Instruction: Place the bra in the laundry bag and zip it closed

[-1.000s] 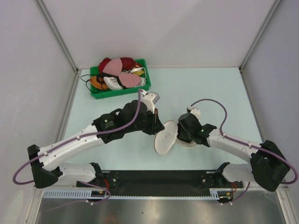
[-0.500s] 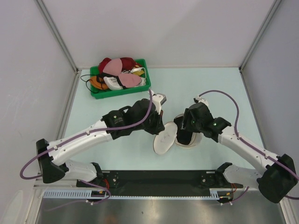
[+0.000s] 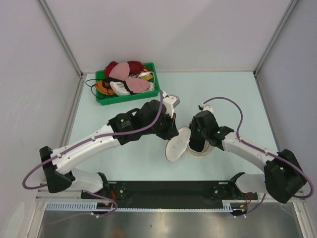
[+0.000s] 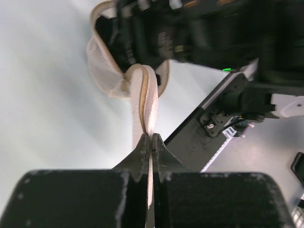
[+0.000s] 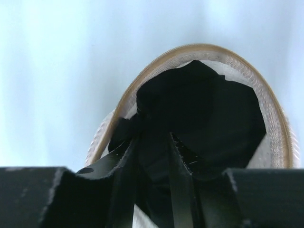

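The cream-white mesh laundry bag lies open at mid-table, its disc-like lid tilted up on its left. My left gripper is shut on the lid's zip edge, pinching it flat between the fingertips. In the right wrist view the black bra fills the inside of the bag, ringed by the tan zip rim. My right gripper reaches into the bag from above with its fingers part open over the black fabric. From above, the right gripper hides most of the bra.
A green plastic bin at the back left holds several red, pink, white and orange bras. Both arms crowd the table's middle around the bag. A black rail runs along the near edge. Grey walls close in the table on three sides.
The right gripper rose and widened part open. The left arm shifted slightly right, still holding the lid.
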`<state>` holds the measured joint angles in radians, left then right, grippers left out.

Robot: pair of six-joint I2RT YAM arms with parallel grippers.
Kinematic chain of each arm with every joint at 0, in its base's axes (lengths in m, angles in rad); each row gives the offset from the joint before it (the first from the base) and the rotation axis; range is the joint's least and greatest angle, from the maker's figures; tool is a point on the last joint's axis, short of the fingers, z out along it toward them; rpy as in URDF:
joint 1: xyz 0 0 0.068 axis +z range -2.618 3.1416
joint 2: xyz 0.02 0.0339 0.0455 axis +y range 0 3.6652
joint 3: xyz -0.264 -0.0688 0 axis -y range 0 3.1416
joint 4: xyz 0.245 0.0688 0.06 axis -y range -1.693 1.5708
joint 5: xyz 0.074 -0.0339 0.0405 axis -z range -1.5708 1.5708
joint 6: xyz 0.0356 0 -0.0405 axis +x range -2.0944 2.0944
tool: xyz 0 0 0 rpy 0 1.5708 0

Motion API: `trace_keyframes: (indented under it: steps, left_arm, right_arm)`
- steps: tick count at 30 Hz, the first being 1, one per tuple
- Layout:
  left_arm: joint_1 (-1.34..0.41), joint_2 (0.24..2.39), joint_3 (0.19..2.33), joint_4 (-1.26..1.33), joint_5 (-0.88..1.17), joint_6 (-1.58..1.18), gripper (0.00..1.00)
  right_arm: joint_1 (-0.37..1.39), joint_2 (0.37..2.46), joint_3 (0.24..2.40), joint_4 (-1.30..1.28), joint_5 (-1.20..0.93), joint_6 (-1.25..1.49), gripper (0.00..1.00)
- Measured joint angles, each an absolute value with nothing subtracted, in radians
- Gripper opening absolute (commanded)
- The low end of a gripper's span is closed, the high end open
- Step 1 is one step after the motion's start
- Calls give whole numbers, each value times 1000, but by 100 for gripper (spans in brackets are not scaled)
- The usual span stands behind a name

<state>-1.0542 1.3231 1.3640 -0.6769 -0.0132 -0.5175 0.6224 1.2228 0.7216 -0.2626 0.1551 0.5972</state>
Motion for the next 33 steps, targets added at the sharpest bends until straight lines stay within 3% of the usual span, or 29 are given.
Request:
trace_keyframes:
  steps: [5,12,18,19,22,27,33]
  left_arm:
    - [-1053,1396,1512,-726,23,-487,0]
    - [-1036,1457,1681,-787,69,-451,0]
    - [-1013,1456,1680,-825,80,-444,0]
    - [-1008,1454,1672,-824,81,-443,0]
    - [-990,1432,1623,-827,82,-443,0]
    - [-955,1409,1555,-833,78,-452,0]
    - [-946,1366,1488,-818,52,-546,0]
  right_arm:
    - [619,1374,722,-173,157,608,38]
    - [603,1426,731,-166,159,633,42]
    - [594,1385,778,-291,142,632,63]
    - [593,1359,799,-337,139,627,77]
    - [589,1264,900,-485,140,615,96]
    - [495,1047,1004,-596,119,582,100]
    - [395,924,876,-605,12,575,100]
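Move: The bra lies bunched in the laundry bag's open mouth, its middle about 5 cm below the right hand, 1 cm ahead and 2 cm to its right. The bag's lid stands raised some 6 cm back and 5 cm to the left of that hand, about 5 cm higher. From the left hand, which holds the lid's edge, the bra is roughly 8 cm ahead, 9 cm to the right and 18 cm down; the lid's middle is about 3 cm ahead, 3 cm right and 9 cm down. Down towards the bra in the bag's mouth the right hand dips about 5 cm, then spreads its fingers wide and pulls up some 16 cm, swinging about 6 cm right, clear of the bag, and sinking slightly at the end. The left keeps its pinch on the lid's edge, lifting about 6 cm and rightwards, then easing back down and left, ending slightly forward. ##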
